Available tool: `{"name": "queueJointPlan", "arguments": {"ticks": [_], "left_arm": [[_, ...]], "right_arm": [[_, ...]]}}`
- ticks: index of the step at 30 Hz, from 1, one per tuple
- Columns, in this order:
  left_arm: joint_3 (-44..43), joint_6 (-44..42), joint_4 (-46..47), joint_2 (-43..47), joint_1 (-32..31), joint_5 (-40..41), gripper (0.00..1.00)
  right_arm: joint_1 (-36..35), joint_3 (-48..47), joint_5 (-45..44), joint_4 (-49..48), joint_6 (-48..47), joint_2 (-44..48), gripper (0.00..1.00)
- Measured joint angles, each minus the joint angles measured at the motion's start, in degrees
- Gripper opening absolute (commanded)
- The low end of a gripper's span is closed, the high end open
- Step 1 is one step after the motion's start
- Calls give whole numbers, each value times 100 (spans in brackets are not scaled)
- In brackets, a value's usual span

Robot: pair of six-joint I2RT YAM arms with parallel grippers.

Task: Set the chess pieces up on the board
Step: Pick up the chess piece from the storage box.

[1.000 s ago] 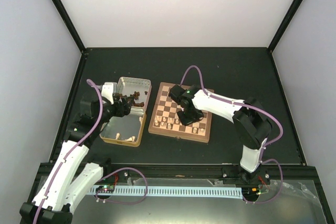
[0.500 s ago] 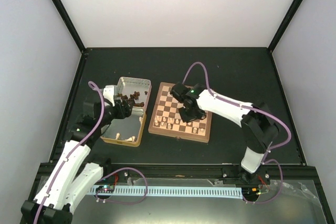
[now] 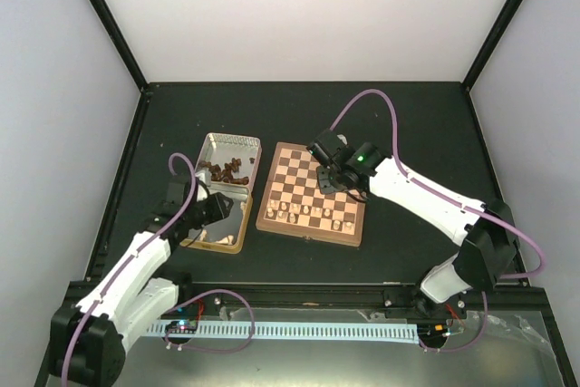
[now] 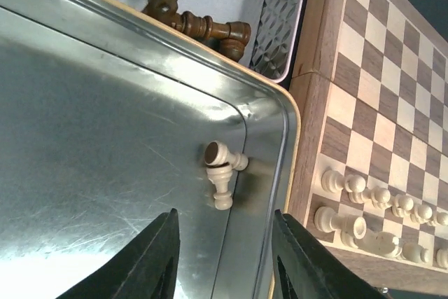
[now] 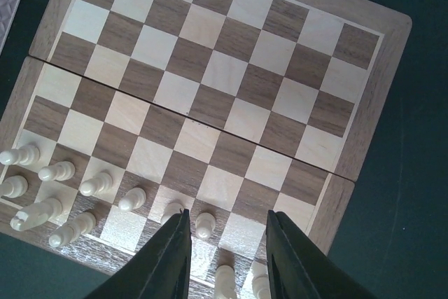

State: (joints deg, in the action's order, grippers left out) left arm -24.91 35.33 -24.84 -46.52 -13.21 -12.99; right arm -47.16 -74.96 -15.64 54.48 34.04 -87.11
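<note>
The board lies mid-table, with cream chess pieces standing in its two near rows. My right gripper hangs open above the board and holds nothing. A cream pawn stands on a square below its fingers. My left gripper is open over the near tin half. Just ahead of this gripper, two cream pieces lie tipped over against the tin's wall. Dark chess pieces lie heaped in the far tin half.
The two tin halves sit end to end, a small gap away from the board's left edge. Black frame rails run along the table's sides. A purple cable loops high above the right arm.
My right gripper opened, left a cream pawn on the board and rose toward the board's far side. My left arm pulled back from the far tin to the near one, its jaws narrowing.
</note>
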Motion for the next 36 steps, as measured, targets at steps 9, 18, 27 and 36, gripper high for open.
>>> {"name": "queueJointPlan", "arguments": {"ticks": [9,18,27,36], "left_arm": [[-155,103,540,-1379,0,-511,31],[-251,90,833,-2365,0,-780,31],[-426,-33,1012,-3001,0,-1086,23],[-737,-223,590,-3106,-7,-402,17]], "right_arm": [[0,61,39,-20,127,0,32],[0,63,81,-37,127,-4,32],[0,63,173,-46,160,-59,31],[0,98,282,-63,216,-72,32]]}}
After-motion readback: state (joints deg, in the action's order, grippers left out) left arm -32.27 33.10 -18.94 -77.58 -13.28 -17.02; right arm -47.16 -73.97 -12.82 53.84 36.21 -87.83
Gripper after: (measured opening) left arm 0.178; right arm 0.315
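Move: The pale chess piece aimed at lies on the box floor about 2 cm ahead of the left hand, 4 cm to its right and 8 cm below; a second pale piece touches it, 2 cm farther out. Nearest dark pieces: some 9 cm ahead, 3 cm right. The board's middle sits roughly 5 cm ahead and 21 cm right. From the right hand, the target is about 23 cm left, 1 cm back and 14 cm down. The left hand sinks about 7 cm into the storage box towards the pale piece, easing some 3 cm right and 2 cm forward on the way, while the wrist tips about 15 degrees so the fingers point more steeply down. Near the floor it goes back left by 1 to 2 cm as the half-open fingers narrow and pinch the lying piece near its base, with its head towards the robot. ##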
